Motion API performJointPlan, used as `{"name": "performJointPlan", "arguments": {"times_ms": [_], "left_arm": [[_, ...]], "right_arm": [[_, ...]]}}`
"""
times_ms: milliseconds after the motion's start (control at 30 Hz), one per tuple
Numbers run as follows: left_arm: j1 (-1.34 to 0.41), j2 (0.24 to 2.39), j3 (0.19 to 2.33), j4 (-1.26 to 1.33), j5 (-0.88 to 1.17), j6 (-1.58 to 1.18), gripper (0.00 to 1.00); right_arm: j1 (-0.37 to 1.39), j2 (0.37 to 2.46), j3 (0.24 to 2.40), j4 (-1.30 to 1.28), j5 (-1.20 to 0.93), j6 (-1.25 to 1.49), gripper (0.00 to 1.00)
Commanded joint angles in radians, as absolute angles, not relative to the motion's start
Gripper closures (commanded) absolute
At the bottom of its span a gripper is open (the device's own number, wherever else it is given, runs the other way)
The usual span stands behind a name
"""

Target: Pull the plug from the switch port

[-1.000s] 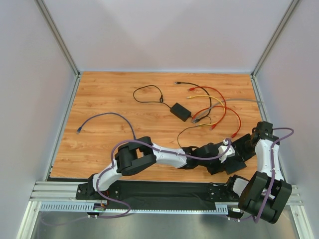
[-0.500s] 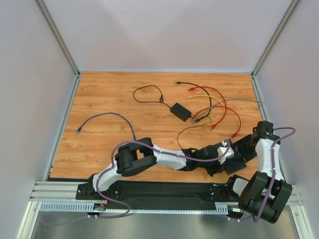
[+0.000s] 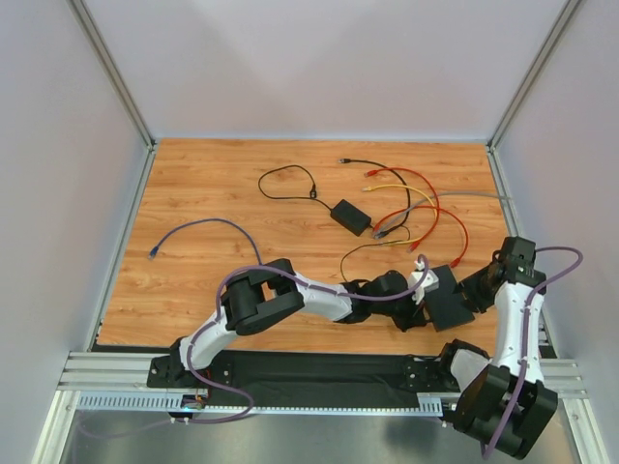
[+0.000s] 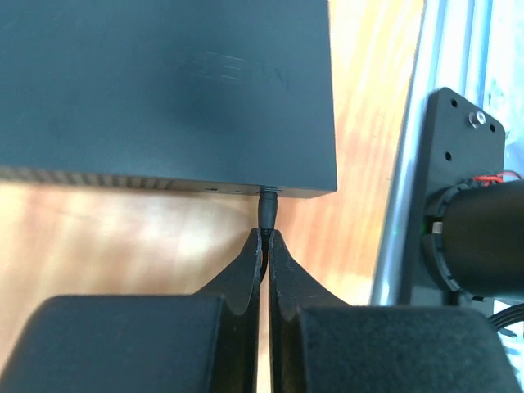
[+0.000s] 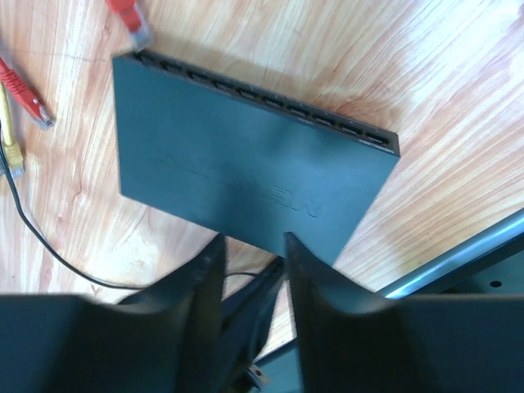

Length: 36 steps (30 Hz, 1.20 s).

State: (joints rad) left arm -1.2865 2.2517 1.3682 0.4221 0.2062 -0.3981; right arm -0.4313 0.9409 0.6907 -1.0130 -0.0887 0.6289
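Observation:
The switch (image 3: 451, 301) is a flat black box on the wood near the front right; it also shows in the left wrist view (image 4: 164, 90) and the right wrist view (image 5: 246, 155), with its sockets along the far edge. A small black plug (image 4: 268, 209) sits in the switch's near edge. My left gripper (image 4: 266, 235) is shut on the thin cable right behind that plug. My right gripper (image 5: 251, 241) is open, with its fingers (image 5: 196, 286) over the switch's near edge; whether they touch it I cannot tell.
A black power-adapter brick (image 3: 350, 217) lies mid-table with red, yellow and black cables (image 3: 418, 208) tangled behind the switch. A red plug (image 5: 127, 18) lies at the switch's far corner. A blue cable (image 3: 205, 228) curls at the left. The metal rail (image 3: 290, 372) runs along the front.
The switch has slid and turned a little to the left. My left gripper drew back to the left with it. My right forearm swung toward the front.

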Motion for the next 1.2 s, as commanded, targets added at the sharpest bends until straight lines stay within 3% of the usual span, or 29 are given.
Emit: {"name": "performJointPlan", "arguments": {"times_ms": [0,167,200,300,600,1167], "left_arm": [[-1.229,2.233,1.322,0.469,0.25,-0.442,1.0],[-1.224,2.229,1.313,0.479,0.262,-0.443,1.0],[-1.224,2.229,1.315,0.479,0.262,-0.446,1.0],[-1.224,2.232,1.319,0.476,0.262,-0.448,1.0],[-1.224,2.23,1.316,0.471,0.259,-0.452,1.0],[-1.224,2.246,1.328,0.465,0.255,-0.465,1.0]], "right_arm": [[-0.402,0.934,0.683,-1.002,-0.13,0.612,0.66],[-0.344,0.969,0.666,-0.98,-0.173,0.598,0.81],[-0.321,0.976,0.664,-0.971,-0.185,0.594,0.87],[-0.266,1.005,0.669,-0.963,-0.187,0.591,0.93],[-0.149,1.075,0.624,-0.861,-0.176,0.638,1.0],[-0.023,1.143,0.592,-0.822,-0.011,0.709,1.0]]}}
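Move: The left fingers are already shut on the black plug at the switch's left edge; the switch's middle lies about 6 cm ahead of that hand and 4 cm to its right, level with it. From the open right hand the plug lies some 6 cm to the left, 3 cm back and 6 cm below; the switch's middle is about 3 cm ahead, 3 cm left and 7 cm below, and a red cable plug some 10 cm straight ahead, 7 cm lower. The right hand swings left over the switch towards the plug, about 7 cm in all, shutting its empty fingers on the way; it sinks some 5 cm, mostly in the second half, and turns roughly 20 degrees counter-clockwise, so that the closed tips end pointing down at the switch's left edge, right beside the plug. The left hand keeps its pinch on the plug, carries it about 2.5 cm forward with a slight shift left right at the start, and then holds still there. ##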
